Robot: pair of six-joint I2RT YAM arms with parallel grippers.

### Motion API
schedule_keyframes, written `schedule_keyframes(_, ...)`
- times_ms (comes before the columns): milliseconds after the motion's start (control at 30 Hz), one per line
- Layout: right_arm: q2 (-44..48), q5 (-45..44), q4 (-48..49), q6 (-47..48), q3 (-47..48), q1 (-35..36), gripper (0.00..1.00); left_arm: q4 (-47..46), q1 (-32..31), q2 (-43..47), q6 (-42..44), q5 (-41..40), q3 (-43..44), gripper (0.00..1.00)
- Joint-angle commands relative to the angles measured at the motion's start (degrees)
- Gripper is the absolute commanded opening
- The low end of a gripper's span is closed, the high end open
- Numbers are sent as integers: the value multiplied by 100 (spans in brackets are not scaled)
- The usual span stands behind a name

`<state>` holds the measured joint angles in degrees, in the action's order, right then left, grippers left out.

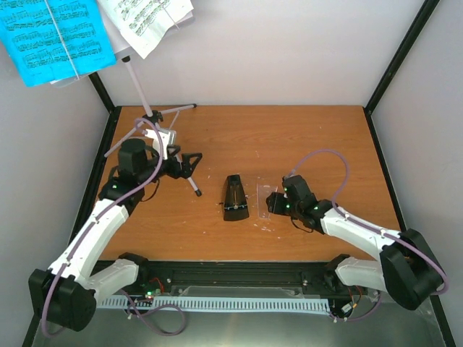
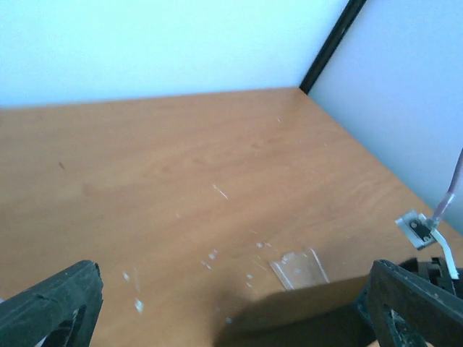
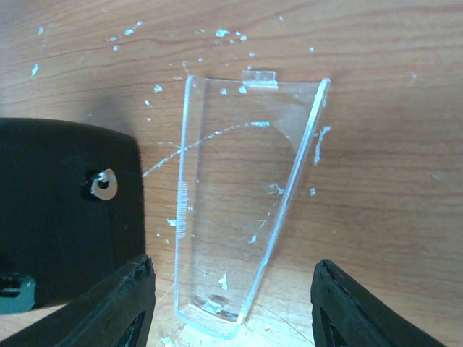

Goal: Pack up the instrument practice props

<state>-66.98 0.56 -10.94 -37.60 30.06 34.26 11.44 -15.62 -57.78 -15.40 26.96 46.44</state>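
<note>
The black pyramid metronome (image 1: 234, 197) lies mid-table, its dark body (image 3: 65, 210) at the left of the right wrist view. Its clear cover (image 3: 239, 210) lies flat on the wood just to its right (image 1: 266, 207). My right gripper (image 3: 239, 307) is open, its fingers straddling the cover's near end without touching it. The silver music stand (image 1: 148, 116) stands at the back left, carrying blue sheets (image 1: 54, 36) and white sheets (image 1: 148, 18). My left gripper (image 1: 187, 163) is open beside a tripod leg (image 1: 189, 179). Nothing is between its fingers (image 2: 51, 307).
Black frame posts (image 1: 398, 58) and white walls close in the wooden table (image 1: 289, 137). The left wrist view looks across the wood to the clear cover (image 2: 298, 267) and the right arm's cable (image 2: 452, 195). White flecks dot the surface round the cover.
</note>
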Motion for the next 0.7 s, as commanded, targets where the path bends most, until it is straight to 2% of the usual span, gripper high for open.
schedule_keyframes(0,-326,125,-48,-134,94,10,54,475,68,56,1339,-839,278,99)
schedule_keyframes(100,-632,267,-39,-113,174,10,48,399,68,-65,1408,-1648,102,100)
schedule_keyframes(333,-1162,312,-38,66,337,48,40,106,68,244,1461,-1516,-226,100)
schedule_keyframes(667,-1545,-164,-255,198,525,299,33,157,68,222,1438,-1591,-212,99)
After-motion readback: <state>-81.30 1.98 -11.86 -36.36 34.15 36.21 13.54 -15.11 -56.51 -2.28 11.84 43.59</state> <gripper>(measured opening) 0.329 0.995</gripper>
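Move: Just beyond the right hand and some 6 cm below it lies the clear cover, its middle about 3 cm ahead and 3 cm to the left, its narrow end nearest the robot. The black metronome stands about 13 cm left of that hand, 3 cm ahead and 4 cm lower. From the high left hand, the cover is roughly 26 cm to the right, 3 cm back and 25 cm below. Sinking about 5 cm onto the narrow near end of the clear cover, the right hand drifts a little left, tips some 10 degrees steeper and narrows its fingers to about half their opening, astride the cover's right edge but not shut on it. The left hand, wide open, rises briefly, then settles lower and some 4 cm farther left, away from the cover, rolling its left side up. ##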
